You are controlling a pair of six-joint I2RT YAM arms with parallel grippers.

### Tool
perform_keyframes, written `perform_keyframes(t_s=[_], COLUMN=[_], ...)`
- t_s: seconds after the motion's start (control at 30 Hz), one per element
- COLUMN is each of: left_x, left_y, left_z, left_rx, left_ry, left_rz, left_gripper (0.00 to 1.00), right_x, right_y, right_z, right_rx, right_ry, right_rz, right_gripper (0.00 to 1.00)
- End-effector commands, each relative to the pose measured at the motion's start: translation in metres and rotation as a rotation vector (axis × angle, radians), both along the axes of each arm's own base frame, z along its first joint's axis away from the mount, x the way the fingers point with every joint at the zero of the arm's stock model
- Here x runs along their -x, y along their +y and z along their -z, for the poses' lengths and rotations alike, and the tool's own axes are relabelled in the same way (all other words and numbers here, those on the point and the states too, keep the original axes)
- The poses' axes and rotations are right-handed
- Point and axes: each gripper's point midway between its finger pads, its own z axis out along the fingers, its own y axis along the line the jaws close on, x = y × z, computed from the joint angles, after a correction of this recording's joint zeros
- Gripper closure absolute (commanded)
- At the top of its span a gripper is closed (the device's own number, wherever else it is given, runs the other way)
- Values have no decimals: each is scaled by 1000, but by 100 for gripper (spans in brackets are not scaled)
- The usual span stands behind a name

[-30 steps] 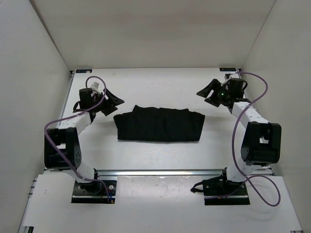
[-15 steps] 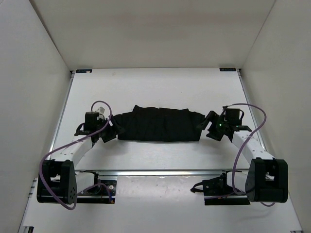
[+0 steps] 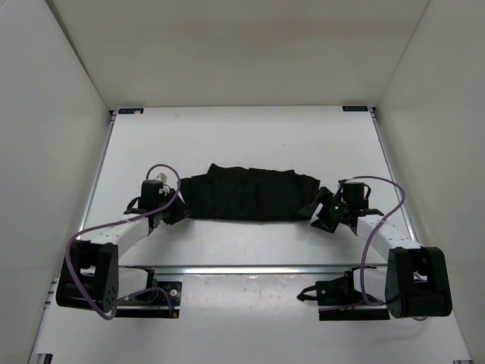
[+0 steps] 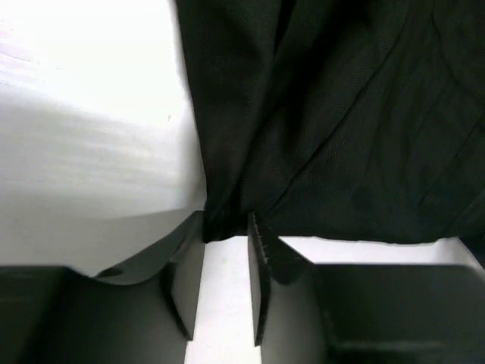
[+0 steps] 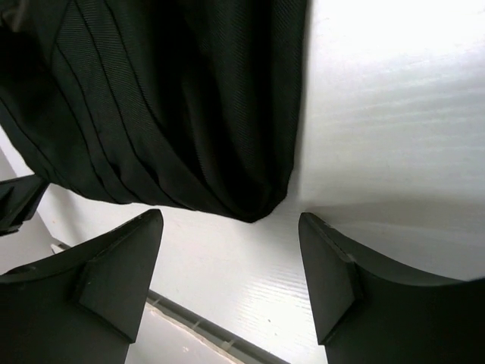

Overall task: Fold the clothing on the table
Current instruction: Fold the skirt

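The black clothing (image 3: 250,195) lies as a wide creased band across the middle of the white table (image 3: 250,136). My left gripper (image 3: 176,211) sits low at the garment's near left corner. In the left wrist view its jaws (image 4: 226,227) stand half closed, a narrow gap left, with that corner of the clothing (image 4: 333,121) between the fingertips (image 4: 261,250). My right gripper (image 3: 318,214) is at the near right corner. Its jaws (image 5: 229,220) stand wide open, and the rounded corner of the clothing (image 5: 189,114) lies just ahead of them, touching neither finger.
A metal rail (image 3: 250,268) runs along the table's near edge, close behind both grippers, and shows in the right wrist view as the rail (image 5: 197,326). White walls enclose the table on the left, right and back. Purple cables loop over both arms.
Both arms came down from the far side to the garment's near corners, then edged inward. The left jaws narrowed around the left corner. The right jaws stayed wide.
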Motion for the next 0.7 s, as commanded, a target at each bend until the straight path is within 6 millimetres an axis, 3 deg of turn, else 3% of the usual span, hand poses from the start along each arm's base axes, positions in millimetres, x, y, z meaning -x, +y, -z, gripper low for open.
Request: perform_keyframes(t_s=[0.0, 0.03, 0.07, 0.1, 0.13, 0.2, 0.3, 0.4, 0.47, 0.6, 0.63, 0.67], left_x=[-22, -25, -24, -26, -26, -28, -35, -39, -41, -50, -50, -48], left_y=[-2, -4, -7, -8, -8, -14, -32, -56, -84, -112, -119, -126], left_z=[-7, -7, -6, -5, -4, -4, -14, -17, -23, 0, 7, 8], left_rx=[-10, -9, -4, -2, 5, 12, 35, 69, 113, 113, 131, 164], left_ry=[-76, -74, -68, -69, -65, -76, -104, -115, -146, -111, -87, -78], left_rz=[-16, -7, 3, 7, 10, 24, 82, 120, 163, 210, 230, 241], left_gripper=[67, 74, 88, 95, 100, 100, 100, 100, 100, 100, 100, 100], right_x=[-7, -10, -15, -15, -20, -27, -37, -65, -70, -88, -86, -97], right_y=[4, 3, 2, 2, 2, 3, -4, -47, -61, -84, -81, -79], right_z=[5, 5, 5, 10, 7, 3, -11, -44, -57, -80, -75, -87], right_rx=[-8, -8, -3, -5, -10, -51, -20, 58, 92, 289, 308, 320], right_ry=[-32, -43, -56, -43, -61, -65, -59, -127, -143, -154, -131, -156], right_rz=[-1, 6, 9, 12, 13, 2, 5, 102, 108, 39, -13, -39], right_gripper=[32, 33, 34, 47, 67, 100, 100, 100, 100, 100, 100, 100])
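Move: The skirt lies folded as a wide dark strip between the hands. Its near-left corner is right between the left fingertips, about 1 cm ahead and 1 cm below, with the far-left corner some 11 cm ahead and 1 cm left. The near-right corner lies about 1 cm ahead, 1 cm left and 2 cm below the open right hand; the far-right corner is some 12 cm ahead and 2 cm right. Both hands sink a centimetre or so and shut their fingers on the skirt's near corners, the left slightly before the right, pinching the cloth down by the table. Then both swing rightward: the left stays low and draws its corner about 10 cm right and 4 cm forward, turning some 15 degrees clockwise, while the right lifts its corner about 10 cm from its lowest point, carrying it 8 cm forward and 7 cm right, fingers tipping slightly upward. ##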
